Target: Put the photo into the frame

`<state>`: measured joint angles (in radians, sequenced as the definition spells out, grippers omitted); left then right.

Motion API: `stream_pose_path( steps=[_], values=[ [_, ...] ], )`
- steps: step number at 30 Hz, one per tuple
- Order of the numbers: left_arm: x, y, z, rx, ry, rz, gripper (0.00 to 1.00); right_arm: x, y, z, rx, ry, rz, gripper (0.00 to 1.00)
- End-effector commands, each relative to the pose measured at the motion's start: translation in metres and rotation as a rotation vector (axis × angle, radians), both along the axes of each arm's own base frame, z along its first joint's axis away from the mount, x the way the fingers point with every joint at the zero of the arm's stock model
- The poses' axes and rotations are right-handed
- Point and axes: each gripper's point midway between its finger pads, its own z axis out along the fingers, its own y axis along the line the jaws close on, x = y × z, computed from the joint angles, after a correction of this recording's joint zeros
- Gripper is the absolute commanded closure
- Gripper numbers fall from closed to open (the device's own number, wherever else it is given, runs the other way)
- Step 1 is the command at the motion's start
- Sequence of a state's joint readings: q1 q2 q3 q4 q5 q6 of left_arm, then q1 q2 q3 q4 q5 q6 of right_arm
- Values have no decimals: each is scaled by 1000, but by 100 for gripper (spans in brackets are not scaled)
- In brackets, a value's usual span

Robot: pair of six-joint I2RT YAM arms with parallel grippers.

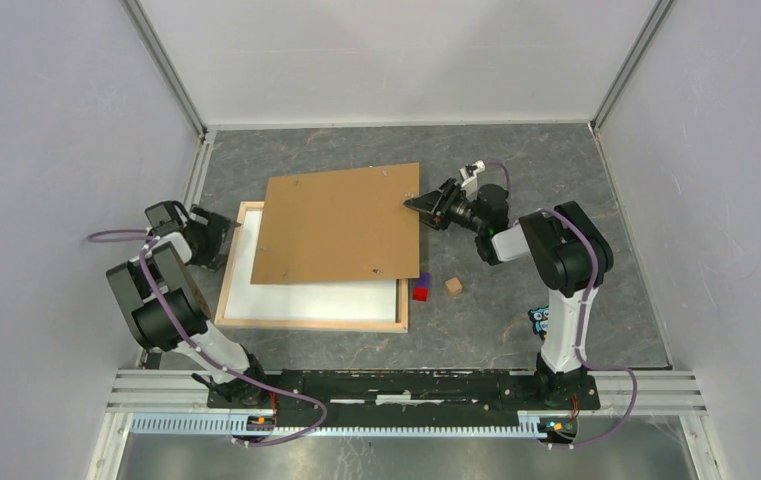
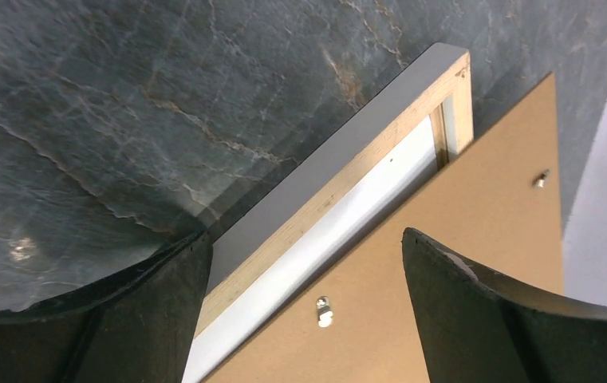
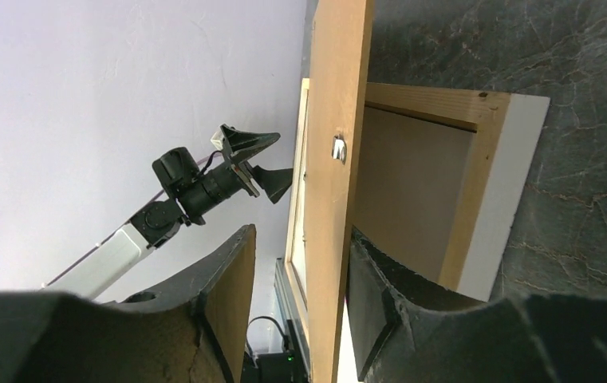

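The frame (image 1: 306, 324) lies flat on the table, a light wooden rectangle with a white surface inside it. The photo's printed side is hidden; I cannot tell whether that white surface is the photo. A plain brown backing board (image 1: 341, 222) lies askew over the frame's far part. My right gripper (image 1: 414, 203) is at the board's right edge. In the right wrist view the board (image 3: 336, 96) stands between the open jaws of the right gripper (image 3: 301, 233), against one finger and apart from the other. My left gripper (image 2: 306, 238) is open over the frame's left rail (image 2: 340, 179), holding nothing.
A red cube (image 1: 421, 293), a purple cube (image 1: 424, 279) and a small wooden cube (image 1: 453, 286) sit just right of the frame's near corner. A small blue object (image 1: 539, 320) lies by the right arm's base. Walls enclose the table on three sides.
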<state>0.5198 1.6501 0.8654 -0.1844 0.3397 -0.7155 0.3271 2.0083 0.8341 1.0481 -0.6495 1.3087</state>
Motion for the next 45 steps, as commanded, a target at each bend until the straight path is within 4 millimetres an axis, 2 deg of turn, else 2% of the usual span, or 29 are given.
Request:
stream_pose_path(
  steps=[1, 4, 9, 11, 18, 22, 27, 31, 36, 45],
  values=[
    [-17, -34, -21, -188, 68, 23, 4, 4, 13, 23, 77, -70, -7, 52],
    [-16, -35, -18, -185, 57, 20, 4, 6, 16, 18, 74, -53, -16, 61],
    [-16, -24, -5, -103, 59, 19, 1, 4, 21, 15, 68, -1, 7, 91],
    [-17, -17, 1, -54, 61, 36, 0, 0, 23, 16, 58, 11, 31, 100],
    [-13, -9, 38, 93, 17, 30, 0, -18, 25, 30, 109, 54, 93, 100],
    [-8, -11, 69, 207, -44, -8, 0, -28, 25, 35, 135, 72, 112, 100],
    [2, -38, 100, 248, -150, -103, 0, -36, 26, 38, 124, 68, 140, 100],
    [9, -60, 120, 220, -260, -175, 0, -46, 28, 30, 90, 74, 151, 100],
    [13, -81, 129, 175, -311, -244, 0, -55, 29, 19, 68, 85, 136, 100],
    [15, -90, 129, 119, -324, -259, 0, -66, 31, 15, 62, 81, 101, 100]
  ],
)
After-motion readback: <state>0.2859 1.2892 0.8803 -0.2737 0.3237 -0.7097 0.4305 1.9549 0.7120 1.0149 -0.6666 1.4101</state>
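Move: The backing board's right edge lies between the right hand's half-open fingers, its middle about 16 cm left and 4 cm back. The frame's middle is 21 cm left, 14 cm back and 8 cm below that hand; the red-and-blue block lies 19 cm back, 3 cm right. The left hand is beside the frame's left rail, the frame's middle about 21 cm right and 8 cm back. Right hand pinches the board's edge, draws it back some 6 cm; left nudges the frame rightward, then rises. ##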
